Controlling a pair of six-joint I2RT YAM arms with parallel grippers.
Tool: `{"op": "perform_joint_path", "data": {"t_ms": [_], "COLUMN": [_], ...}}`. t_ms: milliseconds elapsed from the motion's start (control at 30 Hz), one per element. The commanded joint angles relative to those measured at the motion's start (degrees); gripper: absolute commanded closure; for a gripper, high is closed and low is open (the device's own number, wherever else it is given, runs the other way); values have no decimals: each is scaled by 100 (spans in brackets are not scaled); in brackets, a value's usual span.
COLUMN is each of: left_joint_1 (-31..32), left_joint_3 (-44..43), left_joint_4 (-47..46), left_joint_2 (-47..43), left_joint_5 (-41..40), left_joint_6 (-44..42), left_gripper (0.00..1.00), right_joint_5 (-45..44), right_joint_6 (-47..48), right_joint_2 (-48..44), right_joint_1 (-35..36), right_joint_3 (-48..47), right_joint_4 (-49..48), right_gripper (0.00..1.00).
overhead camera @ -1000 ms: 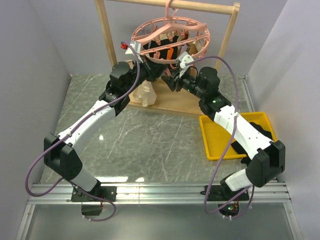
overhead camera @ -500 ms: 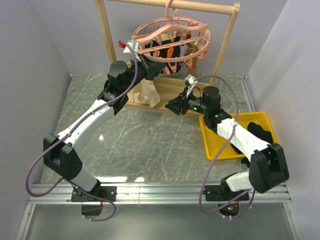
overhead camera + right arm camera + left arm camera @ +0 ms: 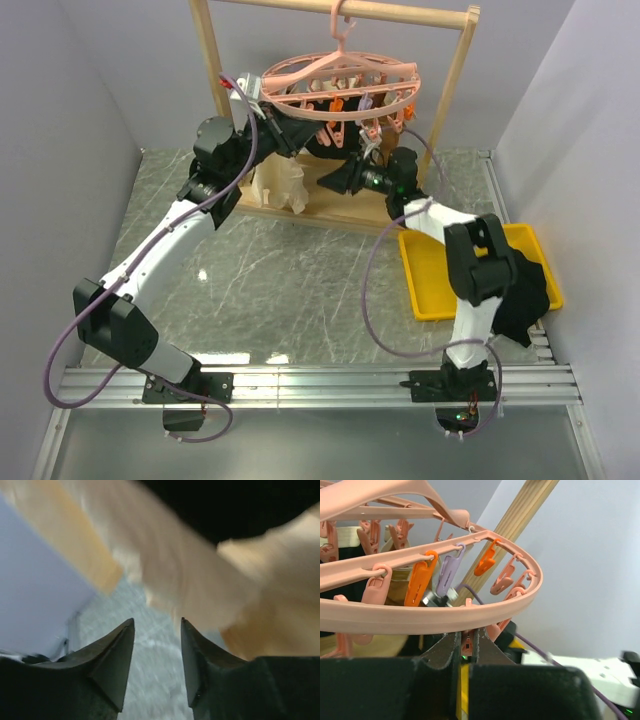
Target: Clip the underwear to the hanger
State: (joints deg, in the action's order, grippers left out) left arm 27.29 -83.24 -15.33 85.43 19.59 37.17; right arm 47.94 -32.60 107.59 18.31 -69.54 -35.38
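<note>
The pink ring hanger [image 3: 340,78] hangs by its hook from the wooden rack bar. It also shows in the left wrist view [image 3: 435,617], with its clips dangling. My left gripper [image 3: 296,132] is just under the ring's left side. In the left wrist view it [image 3: 466,639] is shut on a pink clip [image 3: 466,644]. The cream underwear [image 3: 281,186] hangs below the ring's left side, over the rack base. What holds its top is hidden. My right gripper [image 3: 338,180] is open and empty just right of it. The right wrist view [image 3: 157,625] shows the blurred underwear [image 3: 190,580] close ahead.
The wooden rack's posts [image 3: 212,70] and base board [image 3: 345,205] frame the hanger. Black garments [image 3: 335,135] hang inside the ring. A yellow tray [image 3: 432,285] lies at the right, with a black garment [image 3: 525,290] over its right front corner.
My right gripper drew back toward the tray, then swung forward and left to beside the underwear. My left gripper shifted up and left under the ring, and the hanger swayed slightly.
</note>
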Motion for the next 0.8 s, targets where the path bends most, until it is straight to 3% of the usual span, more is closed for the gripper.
{"op": "perform_joint_path", "data": {"t_ms": [0, 133, 300, 567, 767], "left_joint_1": [-127, -154, -171, -180, -198], "left_joint_3": [-69, -148, -245, -324, -351], "left_joint_4": [-207, -233, -242, -295, -216], "left_joint_2": [-132, -79, 44, 167, 150], "left_joint_5": [369, 580, 747, 800, 739], "left_joint_6": [45, 54, 176, 344, 352], "left_gripper": [100, 100, 100, 100, 100], "right_joint_5": [487, 629, 567, 374, 628], "right_joint_6": [-1440, -2346, -3155, -3296, -3980], "right_joint_2": [751, 1518, 2212, 2705, 2864], "right_joint_1": [-108, -64, 6, 287, 481], "right_joint_3": [-875, -1746, -2608, -3171, -3101], "right_joint_4": [-1583, -2140, -2535, -2509, -3202], "right_gripper": [49, 39, 36, 29, 23]}}
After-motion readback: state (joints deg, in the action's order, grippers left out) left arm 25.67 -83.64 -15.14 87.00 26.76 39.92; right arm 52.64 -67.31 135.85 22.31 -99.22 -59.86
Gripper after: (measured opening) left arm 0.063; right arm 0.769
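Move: The cream underwear hangs from the hanger with its middle roughly 12 cm to the left of my right hand, about level with it in reach and some 5 cm higher. Black underwear hangs about 5 cm ahead and 10 cm above that same hand, straight in front. The rim clip in my left fingers is around 3 cm left, 4 cm back and 22 cm up from my right hand. From my left hand the cream underwear is about 9 cm left, 3 cm ahead and 17 cm below. I slip my right hand in under the hanger towards the cream underwear: forward nearly 7 cm at first while drifting left, then mostly left with a little back, about 8 cm left in all and slightly up. My fingers spread wide and their tips tilt up some 20 degrees, swinging a little counter-clockwise. My left hand keeps its pinch on the rim clip, turning slightly clockwise. ##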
